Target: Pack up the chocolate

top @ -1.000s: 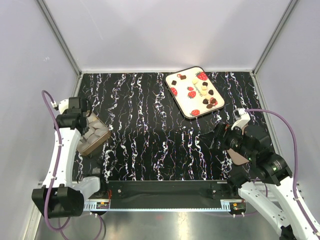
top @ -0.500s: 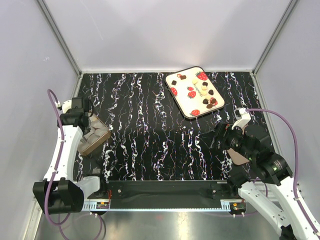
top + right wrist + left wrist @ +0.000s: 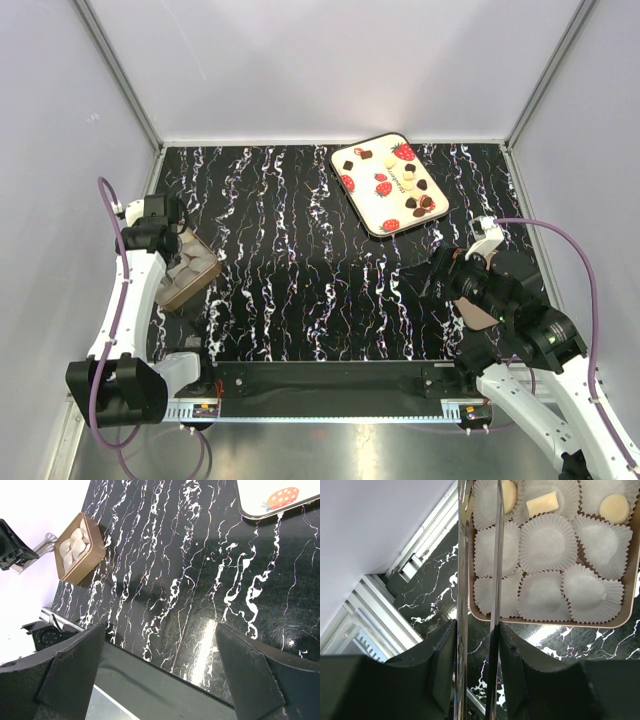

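Observation:
Dark brown and creamy white chocolate pieces (image 3: pixel 410 171) lie scattered on a white strawberry-print tray (image 3: pixel 372 203) at the back right. At the left stands a brown box (image 3: pixel 172 296) lined with white paper cups (image 3: pixel 547 542). Three creamy pieces (image 3: pixel 542 503) sit in its far cups. My left gripper (image 3: pixel 165 238) hovers at the box's back-left corner. It (image 3: pixel 476 630) is shut on metal tweezers (image 3: pixel 461 580), whose two blades stand slightly apart over the box's left cups with nothing between them. My right gripper (image 3: pixel 440 272) hangs open and empty over the table's front right (image 3: pixel 157 635).
The box (image 3: pixel 80 547) sits close to the left wall and table edge. The tray's corner (image 3: pixel 280 500) lies beyond the right gripper. Black marbled tabletop (image 3: pixel 300 250) stretches between box and tray. A metal rail (image 3: pixel 330 405) runs along the near edge.
The left wrist has moved a little away from the left wall and down, and the tweezers' blades have spread slightly. The right arm has stayed put.

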`<act>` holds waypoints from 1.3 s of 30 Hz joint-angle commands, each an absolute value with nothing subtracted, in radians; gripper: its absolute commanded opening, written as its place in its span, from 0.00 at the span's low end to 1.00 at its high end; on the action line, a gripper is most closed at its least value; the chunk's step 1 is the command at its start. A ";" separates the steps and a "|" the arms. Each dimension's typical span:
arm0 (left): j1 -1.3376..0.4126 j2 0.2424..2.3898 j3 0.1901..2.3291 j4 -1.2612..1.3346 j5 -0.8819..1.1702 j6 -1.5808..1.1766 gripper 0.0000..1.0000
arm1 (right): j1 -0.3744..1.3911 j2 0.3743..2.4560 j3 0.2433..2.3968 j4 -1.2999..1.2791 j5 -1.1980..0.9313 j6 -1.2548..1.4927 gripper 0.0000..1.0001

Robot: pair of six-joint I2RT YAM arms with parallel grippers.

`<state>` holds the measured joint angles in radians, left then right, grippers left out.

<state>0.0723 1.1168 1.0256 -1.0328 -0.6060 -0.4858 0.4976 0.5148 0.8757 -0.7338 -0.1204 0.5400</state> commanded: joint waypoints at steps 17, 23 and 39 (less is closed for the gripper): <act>-0.300 1.118 1.411 -0.875 -0.247 -0.390 0.40 | 0.505 0.532 0.916 -0.775 -0.006 0.563 1.00; -0.520 1.285 1.465 -0.669 -0.241 -0.364 0.42 | 0.506 0.543 0.920 -0.798 0.058 0.568 1.00; -0.638 2.049 1.907 -0.518 -0.298 -0.114 0.44 | 0.505 0.620 1.026 -0.762 0.086 0.555 1.00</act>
<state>-0.6369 1.9739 1.7996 -0.5777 -0.2630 -0.1852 0.4976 0.6125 0.9878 -0.8040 0.0601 0.5583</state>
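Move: The strawberry-printed tray of chocolates is centred some 49 cm to the right of my left hand, about 17 cm farther out and 4 cm lower. Its nearest piece, a dark square chocolate, lies about 40 cm right and 23 cm ahead; a round cream chocolate is 9 cm farther right. The box of paper cups is centred about 6 cm to my left hand's right, level with it. From my right hand the tray is straight ahead, about 21 cm, and 14 cm below. I lift my empty left hand about 12 cm clear of the box, then sweep it some 38 cm right and 23 cm forward to the tray's far left corner, sinking again by about 11 cm on the last stretch. The wrist swings clockwise by roughly 65 degrees and the fingers stay a bit under half open. My right hand drifts 2 cm forward and 2 cm right. ##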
